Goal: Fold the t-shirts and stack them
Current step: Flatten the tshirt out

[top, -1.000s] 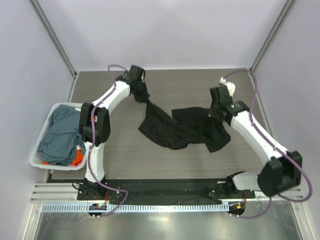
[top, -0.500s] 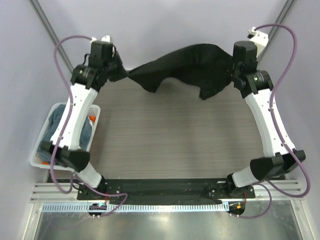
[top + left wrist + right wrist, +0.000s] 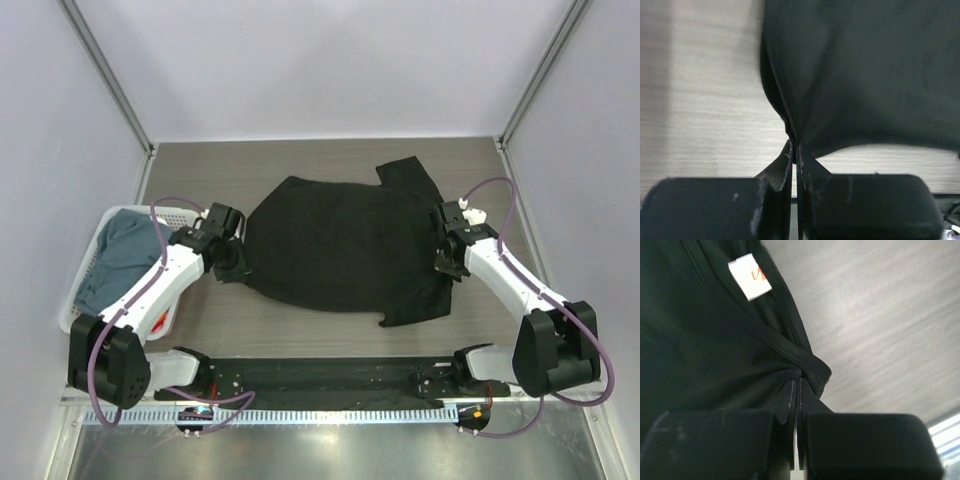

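The black t-shirt (image 3: 345, 245) lies spread nearly flat across the middle of the table, one sleeve (image 3: 405, 177) pointing to the back and another (image 3: 412, 305) to the front. My left gripper (image 3: 236, 262) is shut on its left edge (image 3: 795, 135), a little above the table. At the shirt's right side my right gripper (image 3: 447, 262) is shut on the collar edge (image 3: 807, 369), near a white neck label (image 3: 749, 276). A slate blue-grey t-shirt (image 3: 115, 262) and a bit of an orange t-shirt (image 3: 157, 322) lie in the basket.
A white lattice-sided basket (image 3: 85, 320) stands at the table's left edge beside my left arm. Pale walls with metal posts close in the back and sides. A black rail (image 3: 330, 375) runs along the near edge.
Both arms swung the black t-shirt up to the back of the table, then pulled it toward the front and laid it down spread out. Both grippers stayed shut on it.
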Available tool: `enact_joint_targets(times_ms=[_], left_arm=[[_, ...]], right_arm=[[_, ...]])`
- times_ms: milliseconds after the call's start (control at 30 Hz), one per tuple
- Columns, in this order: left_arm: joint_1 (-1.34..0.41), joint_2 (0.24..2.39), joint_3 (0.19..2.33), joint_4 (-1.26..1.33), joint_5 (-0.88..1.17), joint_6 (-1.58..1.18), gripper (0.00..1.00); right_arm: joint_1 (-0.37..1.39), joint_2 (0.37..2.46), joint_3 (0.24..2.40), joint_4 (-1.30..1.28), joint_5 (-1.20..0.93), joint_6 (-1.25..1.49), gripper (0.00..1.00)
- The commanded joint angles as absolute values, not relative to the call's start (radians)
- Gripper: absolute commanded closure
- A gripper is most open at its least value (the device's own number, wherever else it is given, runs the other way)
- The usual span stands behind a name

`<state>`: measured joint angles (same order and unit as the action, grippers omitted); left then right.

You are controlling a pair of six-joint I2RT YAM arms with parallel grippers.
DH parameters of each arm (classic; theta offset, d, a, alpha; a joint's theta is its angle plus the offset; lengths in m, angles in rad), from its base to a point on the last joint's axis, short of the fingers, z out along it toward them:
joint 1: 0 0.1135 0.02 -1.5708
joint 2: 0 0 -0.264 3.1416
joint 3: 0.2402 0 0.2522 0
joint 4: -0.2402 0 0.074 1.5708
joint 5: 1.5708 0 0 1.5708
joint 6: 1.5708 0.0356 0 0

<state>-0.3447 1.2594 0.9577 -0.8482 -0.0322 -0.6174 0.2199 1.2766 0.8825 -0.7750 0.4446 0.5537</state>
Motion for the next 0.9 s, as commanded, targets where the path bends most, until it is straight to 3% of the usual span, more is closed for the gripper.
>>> enact_joint_targets(times_ms=[0, 167, 367, 567, 667, 767, 867], left_arm=[[-0.344, 1.219, 0.939, -0.750, -0.021, -0.634, 1.00], [-0.344, 1.233, 0.966, -0.769, -0.074, -0.624, 1.00], [-0.344, 1.298, 1.002, -0.744, -0.067, -0.620, 1.00], [-0.334, 1.459, 1.094, -0.755, -0.049, -0.604, 1.00], [-0.322, 1.512, 1.147, -0.768, -0.040, -0.598, 1.00], [-0.299, 1.531, 1.181, -0.776, -0.034, -0.589, 1.00], [-0.273, 1.522, 1.186, -0.779, -0.014, -0.583, 1.00]], right_arm=[[0.212, 1.282, 0.903, -0.736, 0.474, 0.595, 0.99], [0.210, 1.302, 0.986, -0.744, 0.529, 0.571, 0.99], [0.206, 1.509, 1.147, -0.696, 0.522, 0.509, 0.98], [0.203, 1.854, 1.480, -0.635, 0.348, 0.321, 0.77], [0.204, 1.973, 1.736, -0.748, 0.273, 0.322, 0.68], [0.206, 1.933, 1.737, -0.810, 0.252, 0.385, 0.61], [0.204, 1.852, 1.584, -0.842, 0.287, 0.428, 0.58]])
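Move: The left fingers grip the near-left corner of the black t-shirt, whose far-left corner lies about 25 cm ahead and 11 cm right; the laundry basket is some 27 cm to their left, about level. The right fingers grip its collar end just above the table; they go for the far sleeve, roughly 25 cm ahead and 7 cm left, with the white neck label about 10 cm ahead and the near sleeve some 7 cm back and 5 cm left. The right hand first eases the pinched collar edge a few centimetres forward and up, then opens its fingers to nearly half and, letting go, sweeps low over the shirt towards the far sleeve, ending some 20 cm forward and 6 cm left with a slight counter-clockwise turn. Meanwhile the left hand, staying shut on its corner, dips slightly and draws the cloth about 7 cm forward towards the shirt's far-left corner, its wrist hardly turning. ##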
